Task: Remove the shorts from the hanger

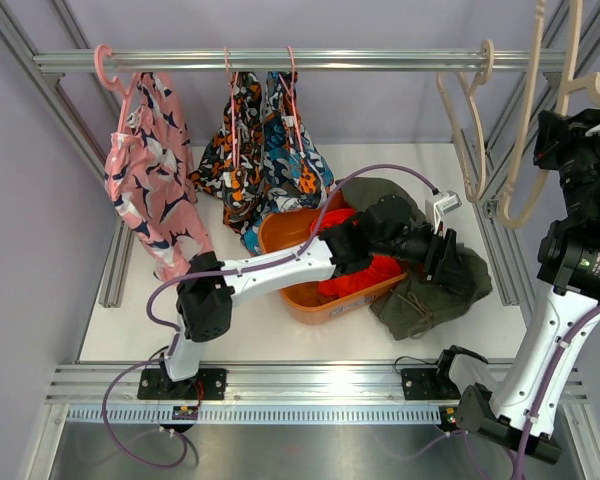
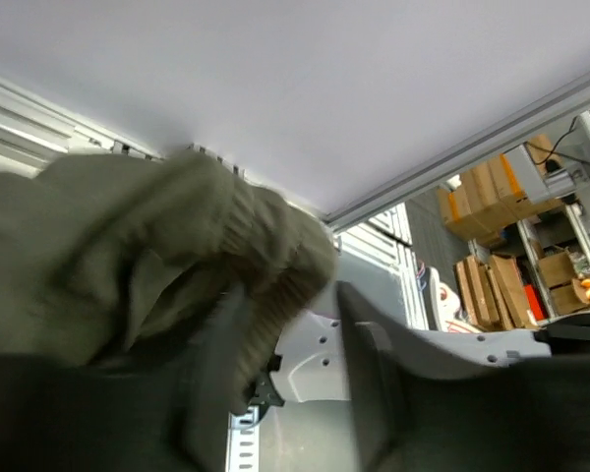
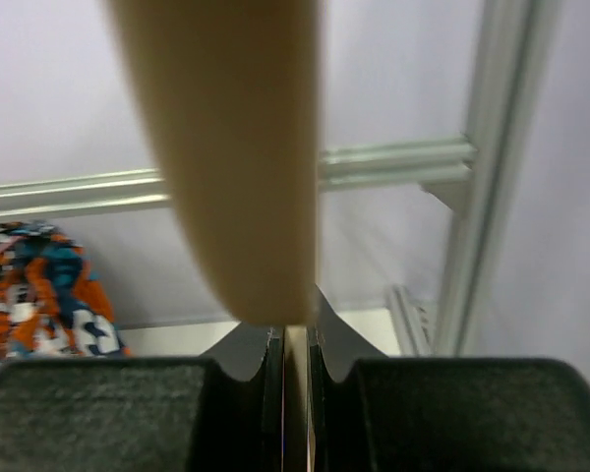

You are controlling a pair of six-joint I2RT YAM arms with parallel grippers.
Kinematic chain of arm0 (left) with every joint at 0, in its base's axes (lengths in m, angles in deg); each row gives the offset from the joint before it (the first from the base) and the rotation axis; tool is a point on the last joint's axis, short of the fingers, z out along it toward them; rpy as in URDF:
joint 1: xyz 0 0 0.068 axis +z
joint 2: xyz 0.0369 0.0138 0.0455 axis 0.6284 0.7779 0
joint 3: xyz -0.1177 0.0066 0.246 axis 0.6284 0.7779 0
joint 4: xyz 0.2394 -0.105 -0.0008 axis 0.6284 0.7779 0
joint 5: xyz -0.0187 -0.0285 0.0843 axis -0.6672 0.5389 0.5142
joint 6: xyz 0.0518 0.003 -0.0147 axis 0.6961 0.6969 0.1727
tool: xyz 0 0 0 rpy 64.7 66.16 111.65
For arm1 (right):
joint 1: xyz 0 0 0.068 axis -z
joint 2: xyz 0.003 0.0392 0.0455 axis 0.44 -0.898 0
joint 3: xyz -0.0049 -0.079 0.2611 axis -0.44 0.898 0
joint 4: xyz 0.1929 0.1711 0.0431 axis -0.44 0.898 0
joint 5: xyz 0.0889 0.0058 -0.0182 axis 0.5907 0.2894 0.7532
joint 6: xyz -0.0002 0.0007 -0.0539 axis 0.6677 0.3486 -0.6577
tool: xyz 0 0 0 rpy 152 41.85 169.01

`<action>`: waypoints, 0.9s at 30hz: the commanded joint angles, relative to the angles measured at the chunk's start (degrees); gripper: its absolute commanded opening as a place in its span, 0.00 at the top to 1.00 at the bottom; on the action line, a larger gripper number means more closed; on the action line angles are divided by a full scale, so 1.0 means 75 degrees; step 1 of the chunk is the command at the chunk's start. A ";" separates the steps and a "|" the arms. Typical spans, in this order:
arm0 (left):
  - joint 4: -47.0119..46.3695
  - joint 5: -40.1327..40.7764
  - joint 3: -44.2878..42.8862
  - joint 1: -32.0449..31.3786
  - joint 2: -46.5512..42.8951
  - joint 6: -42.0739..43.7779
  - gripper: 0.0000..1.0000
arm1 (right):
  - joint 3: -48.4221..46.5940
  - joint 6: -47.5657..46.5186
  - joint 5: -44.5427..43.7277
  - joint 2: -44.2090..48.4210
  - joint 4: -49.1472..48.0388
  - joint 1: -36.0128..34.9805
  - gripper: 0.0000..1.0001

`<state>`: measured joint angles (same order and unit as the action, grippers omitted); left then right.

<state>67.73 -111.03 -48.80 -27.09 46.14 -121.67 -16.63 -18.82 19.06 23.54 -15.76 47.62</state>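
Note:
Dark olive green shorts (image 1: 430, 295) lie heaped on the table right of an orange basket (image 1: 310, 300), which holds orange-red shorts (image 1: 365, 275). My left gripper (image 1: 456, 263) reaches over the basket onto the olive heap. In the left wrist view its jaws (image 2: 295, 383) stand apart, and the olive cloth (image 2: 128, 246) drapes over the left finger (image 2: 216, 374). Pink printed shorts (image 1: 150, 180) and two blue-orange printed shorts (image 1: 235, 160) (image 1: 292, 160) hang on pink hangers from the rail (image 1: 380, 60). My right gripper (image 1: 550, 138) (image 3: 295, 393) is shut on a bare beige hanger (image 1: 525, 150) (image 3: 236, 147).
Another bare beige hanger hangs on the rail at the right. Aluminium frame posts (image 1: 500, 250) edge both sides of the table. A printed pair (image 3: 34, 295) shows at the left of the right wrist view.

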 commanded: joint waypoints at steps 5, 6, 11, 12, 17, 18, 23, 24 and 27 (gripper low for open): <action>0.0597 0.0238 -0.0099 -0.0010 -0.0915 0.1725 0.20 | -0.0405 -0.1259 0.0089 0.0107 0.1333 0.0717 1.00; 0.0703 0.0413 0.0099 -0.0010 -0.1276 0.1974 0.17 | -0.0428 -0.1470 0.0147 0.0130 0.1637 0.0728 1.00; 0.1219 0.1632 0.0967 0.0083 -0.2473 0.3263 0.06 | -0.0300 -0.1836 0.0159 0.0399 0.2307 0.0752 1.00; 0.1301 0.1796 0.1131 0.0119 -0.2881 0.3370 0.05 | -0.0241 -0.1894 0.0159 0.0435 0.2482 0.0764 1.00; 0.1395 0.2711 0.2338 0.0353 -0.4067 0.3920 0.03 | 0.0285 -0.2034 0.0054 0.0868 0.2928 0.0764 1.00; 0.1442 0.2851 0.2490 0.0365 -0.4254 0.3979 0.02 | 0.0379 -0.2105 -0.0016 0.0927 0.3080 0.0764 1.00; 0.1547 0.3578 0.3333 0.0424 -0.5343 0.4319 0.01 | 0.0977 -0.2222 0.0089 0.1290 0.3432 0.0764 1.00; 0.1617 0.3672 0.3428 0.0424 -0.5474 0.4343 0.01 | 0.1024 -0.2234 0.0124 0.1291 0.3549 0.0752 1.00; 0.1723 0.3977 0.3802 0.0424 -0.5978 0.4402 0.01 | 0.1119 -0.2211 0.0031 0.1209 0.3678 0.0752 1.00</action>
<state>80.91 -86.31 -22.61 -23.87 5.18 -91.38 -8.67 -34.39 19.47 33.31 10.71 53.02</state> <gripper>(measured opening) 0.985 0.146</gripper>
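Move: The green shorts bunch around the left gripper; their middle lies about 10 cm ahead, 2 cm left and 14 cm below its hand point. The orange basket's middle is some 16 cm ahead, 15 cm left and 25 cm down, with the red shorts inside it. The right gripper holds the bare hanger; the rail runs roughly 18 cm straight ahead and 5 cm higher, and an empty hanger hangs there about 9 cm to the left of this hand and 5 cm below it. Finish opening the left gripper wide so its fingers come free of the green shorts, then draw it left about 18 cm towards the basket, rising some 7 cm while the wrist rolls and swings counter-clockwise. With the right gripper keep pinching the hanger: ease it briefly right, then lower it well away from the rail, drawing back a little and tipping the fingers down. ##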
